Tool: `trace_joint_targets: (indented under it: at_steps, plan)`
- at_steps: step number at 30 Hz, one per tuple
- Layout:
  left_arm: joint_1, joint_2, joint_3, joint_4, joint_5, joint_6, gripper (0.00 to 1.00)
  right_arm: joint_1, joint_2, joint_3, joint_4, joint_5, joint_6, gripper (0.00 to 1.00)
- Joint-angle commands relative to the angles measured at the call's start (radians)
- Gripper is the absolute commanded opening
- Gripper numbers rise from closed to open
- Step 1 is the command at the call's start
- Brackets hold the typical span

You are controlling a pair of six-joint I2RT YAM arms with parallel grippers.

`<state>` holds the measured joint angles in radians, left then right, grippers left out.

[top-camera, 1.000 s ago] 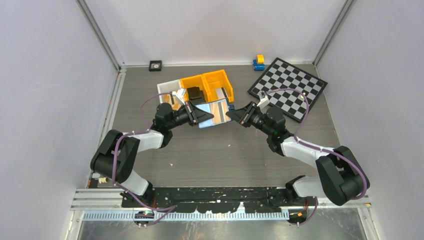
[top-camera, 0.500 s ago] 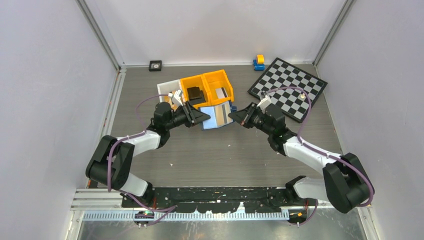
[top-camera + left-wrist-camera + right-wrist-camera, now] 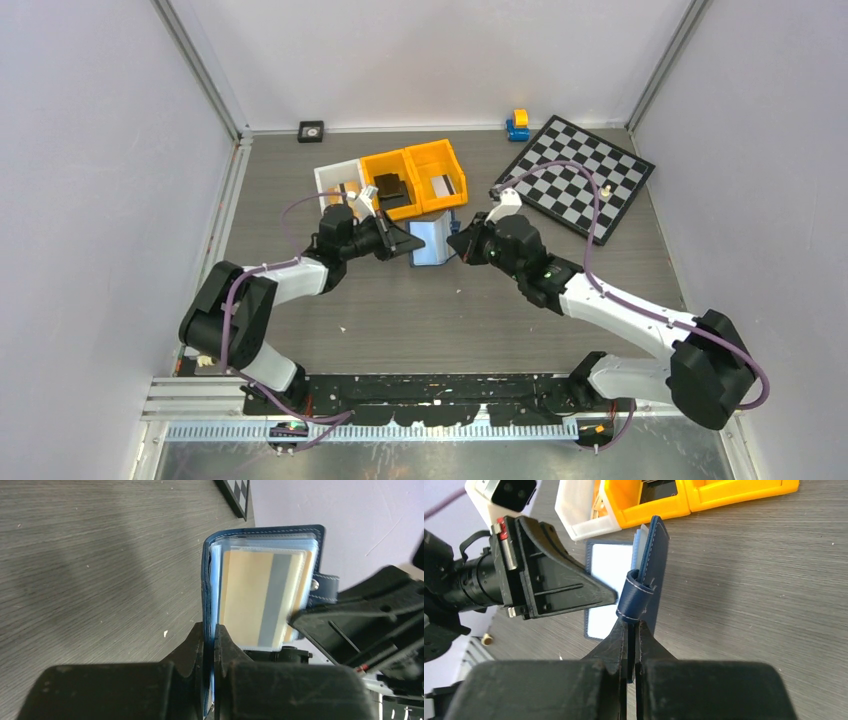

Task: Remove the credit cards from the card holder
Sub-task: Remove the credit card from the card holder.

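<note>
The navy card holder (image 3: 431,241) hangs half open between my two grippers, above the table. My left gripper (image 3: 209,630) is shut on the edge of one navy cover (image 3: 205,580). In the left wrist view the credit cards sit inside a clear pocket: a tan card (image 3: 245,600) crossed by a grey band (image 3: 274,602). My right gripper (image 3: 630,625) is shut on the other cover (image 3: 655,565), just below its curled snap tab (image 3: 634,595). The pale inside of the far flap (image 3: 608,587) shows beside the left gripper's fingers (image 3: 569,587).
Two orange bins (image 3: 415,172) and a white bin (image 3: 335,178) stand just behind the holder. A chessboard (image 3: 578,178) lies at the back right, with a blue and yellow toy (image 3: 517,124) beyond it. A small black square (image 3: 311,130) lies by the back wall.
The two grippers have stayed about as far apart, and the holder still stands partly folded between them. The right arm turned its gripper.
</note>
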<state>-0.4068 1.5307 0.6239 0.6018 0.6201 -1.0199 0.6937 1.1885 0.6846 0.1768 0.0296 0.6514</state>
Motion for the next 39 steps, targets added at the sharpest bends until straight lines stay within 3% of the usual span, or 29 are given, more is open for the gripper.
trace_joint_targets:
  at_steps: [1, 13, 19, 23, 27, 35, 39]
  plan:
    - [-0.032, 0.015, 0.055, -0.009, -0.021, 0.042, 0.00, 0.135, -0.019, 0.117, -0.089, 0.198, -0.141, 0.00]
    - [-0.072, 0.066, 0.095, -0.054, -0.038, 0.071, 0.00, 0.312, 0.114, 0.241, -0.165, 0.318, -0.269, 0.01]
    - [-0.068, 0.030, 0.091, -0.079, -0.042, 0.074, 0.01, 0.311, 0.049, 0.191, -0.147, 0.469, -0.233, 0.01]
    - [-0.039, 0.025, 0.065, -0.005, -0.011, 0.027, 0.06, 0.263, -0.020, 0.137, -0.105, 0.412, -0.187, 0.00]
    - [-0.008, 0.025, 0.023, 0.118, 0.022, -0.036, 0.19, 0.170, -0.043, 0.096, -0.068, 0.280, -0.111, 0.00]
    - [0.038, 0.019, -0.080, 0.404, 0.026, -0.143, 0.57, 0.048, -0.062, 0.016, 0.065, 0.055, -0.002, 0.01]
    - [0.055, 0.020, -0.105, 0.484, 0.026, -0.178, 0.65, 0.016, -0.064, -0.013, 0.120, 0.002, 0.026, 0.01]
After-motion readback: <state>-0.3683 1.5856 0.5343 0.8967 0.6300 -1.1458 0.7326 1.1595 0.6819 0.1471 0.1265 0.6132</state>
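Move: Both hands already grip the open card holder. Its middle lies about 2 cm to the right of the left hand and 1 cm farther out, and some 3 cm to the left of the right hand and 1 cm farther out, near their height. From the left hand, the right orange bin is about 16 cm ahead and 3 cm right, the left orange bin roughly 14 cm ahead and 7 cm left, both about 10 cm lower. Down some 3 cm and a little right goes the left hand with its gripped edge, while the right hand swings back and left about 3 cm, dips, and rolls its left side down 25 degrees. Both then reverse: the right nearly regains its start, still pinching the strap side; the left rises, goes left and spreads its fingers wide, letting go of the holder. ##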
